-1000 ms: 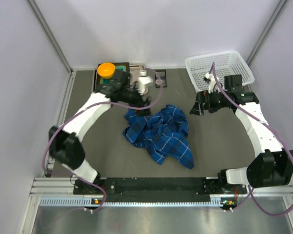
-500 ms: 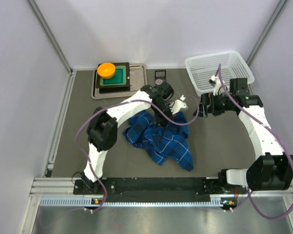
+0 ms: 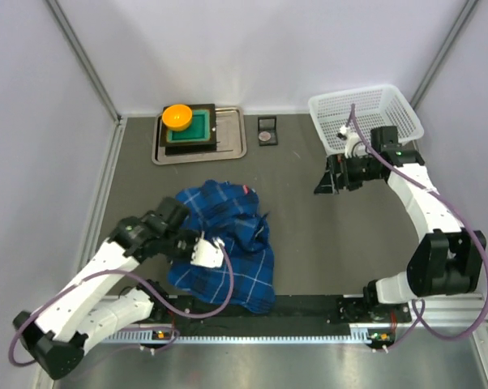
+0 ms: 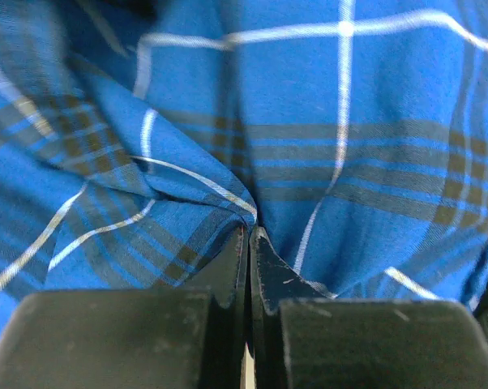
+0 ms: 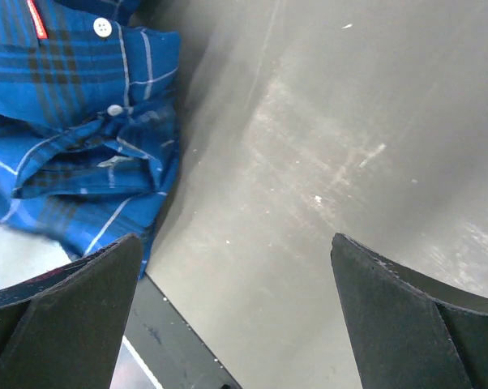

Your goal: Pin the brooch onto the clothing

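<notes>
The clothing (image 3: pixel 228 243), a blue plaid shirt, lies crumpled at the near left of the table. My left gripper (image 3: pixel 191 247) reaches into it from the left. In the left wrist view the jaws (image 4: pixel 250 231) are pressed together on a fold of the clothing (image 4: pixel 349 121), and creases run into the tips. The brooch (image 3: pixel 266 138), a small round disc, sits in a little dark case at the far middle. My right gripper (image 3: pixel 321 185) hangs open over bare table right of centre. Its wrist view shows the gripper (image 5: pixel 236 243) empty, with the clothing (image 5: pixel 74 138) at upper left.
A metal tray (image 3: pixel 236 142) at the far left holds a green box (image 3: pixel 194 128) and an orange round dish (image 3: pixel 177 115). A white mesh basket (image 3: pixel 374 101) stands at the far right, just behind the right arm. Walls close in the table on three sides.
The left gripper went from open to shut. The left arm swung from the far middle back to the near left, and the clothing came with it. The right arm shifted only slightly.
</notes>
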`<action>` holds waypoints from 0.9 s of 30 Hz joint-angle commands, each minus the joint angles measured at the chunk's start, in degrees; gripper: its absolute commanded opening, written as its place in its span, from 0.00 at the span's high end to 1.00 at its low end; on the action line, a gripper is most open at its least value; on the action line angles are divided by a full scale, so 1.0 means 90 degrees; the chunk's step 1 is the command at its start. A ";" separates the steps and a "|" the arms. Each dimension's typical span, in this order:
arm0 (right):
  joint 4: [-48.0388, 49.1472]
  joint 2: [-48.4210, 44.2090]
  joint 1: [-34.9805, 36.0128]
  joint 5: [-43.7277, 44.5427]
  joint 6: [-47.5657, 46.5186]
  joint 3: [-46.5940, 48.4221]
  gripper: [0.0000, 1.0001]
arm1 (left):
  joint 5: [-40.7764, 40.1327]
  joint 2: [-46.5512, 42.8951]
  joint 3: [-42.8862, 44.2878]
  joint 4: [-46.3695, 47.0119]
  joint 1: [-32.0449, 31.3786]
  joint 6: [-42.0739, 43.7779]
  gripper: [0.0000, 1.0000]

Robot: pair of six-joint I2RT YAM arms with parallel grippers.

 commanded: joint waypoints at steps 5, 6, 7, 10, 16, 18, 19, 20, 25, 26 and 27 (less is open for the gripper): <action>0.0134 0.0432 0.0937 -0.0393 -0.0067 0.0366 0.02 | -0.1059 0.0463 -0.1551 -0.0252 0.0034 0.0080 0.67; 0.0154 0.0451 0.1005 -0.0402 -0.0019 0.0376 0.02 | -0.0991 0.0522 -0.1492 -0.0252 0.0063 -0.0048 0.52; 0.0290 0.0539 0.1209 -0.0402 0.0011 0.0395 0.02 | -0.0874 0.0552 -0.1269 -0.0300 0.0101 -0.0137 0.41; 0.0621 0.0773 0.1532 -0.0393 0.0196 0.0503 0.02 | -0.0239 0.0552 -0.0675 -0.0447 0.0258 -0.0527 0.01; 0.1247 0.1456 0.2587 -0.0198 0.0655 0.0835 0.03 | 0.1020 0.0952 0.0753 -0.0291 0.1661 -0.1514 0.01; 0.1462 0.1837 0.2879 -0.0168 0.0743 0.0991 0.03 | 0.1546 0.1352 0.1152 -0.0155 0.2528 -0.1797 0.01; 0.1492 0.1974 0.2968 -0.0197 0.0772 0.1049 0.03 | 0.1675 0.1508 0.1251 -0.0144 0.2746 -0.1875 0.01; 0.1502 0.2246 0.3046 -0.0226 0.0792 0.1156 0.03 | 0.1773 0.1857 0.1339 -0.0154 0.2942 -0.1944 0.01; 0.1814 0.2668 0.3466 -0.0382 0.0890 0.1070 0.03 | 0.2164 0.2836 0.1584 0.0178 0.3744 -0.2325 0.01; 0.1901 0.2688 0.3496 -0.0393 0.0899 0.0924 0.03 | 0.2203 0.3108 0.1575 0.0246 0.3802 -0.2315 0.01; 0.2009 0.2736 0.3535 -0.0402 0.0900 0.0875 0.03 | 0.2223 0.3236 0.1507 0.0333 0.3871 -0.2364 0.01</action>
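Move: The left hand holds a pinch of the clothing; the spot where this fold will be laid is about 3 cm back, 6 cm left and 10 cm below, and the clothing's far-left edge some 14 cm ahead, 4 cm left. From the open right hand, the clothing's right edge lies about 18 cm left, 7 cm back and 11 cm below; the brooch box is roughly 16 cm ahead, 15 cm left, the white basket 20 cm ahead, 14 cm right. Left lowers clothing about 10 cm, releases, rises forward; open right sweeps some 18 cm left towards clothing's edge. ##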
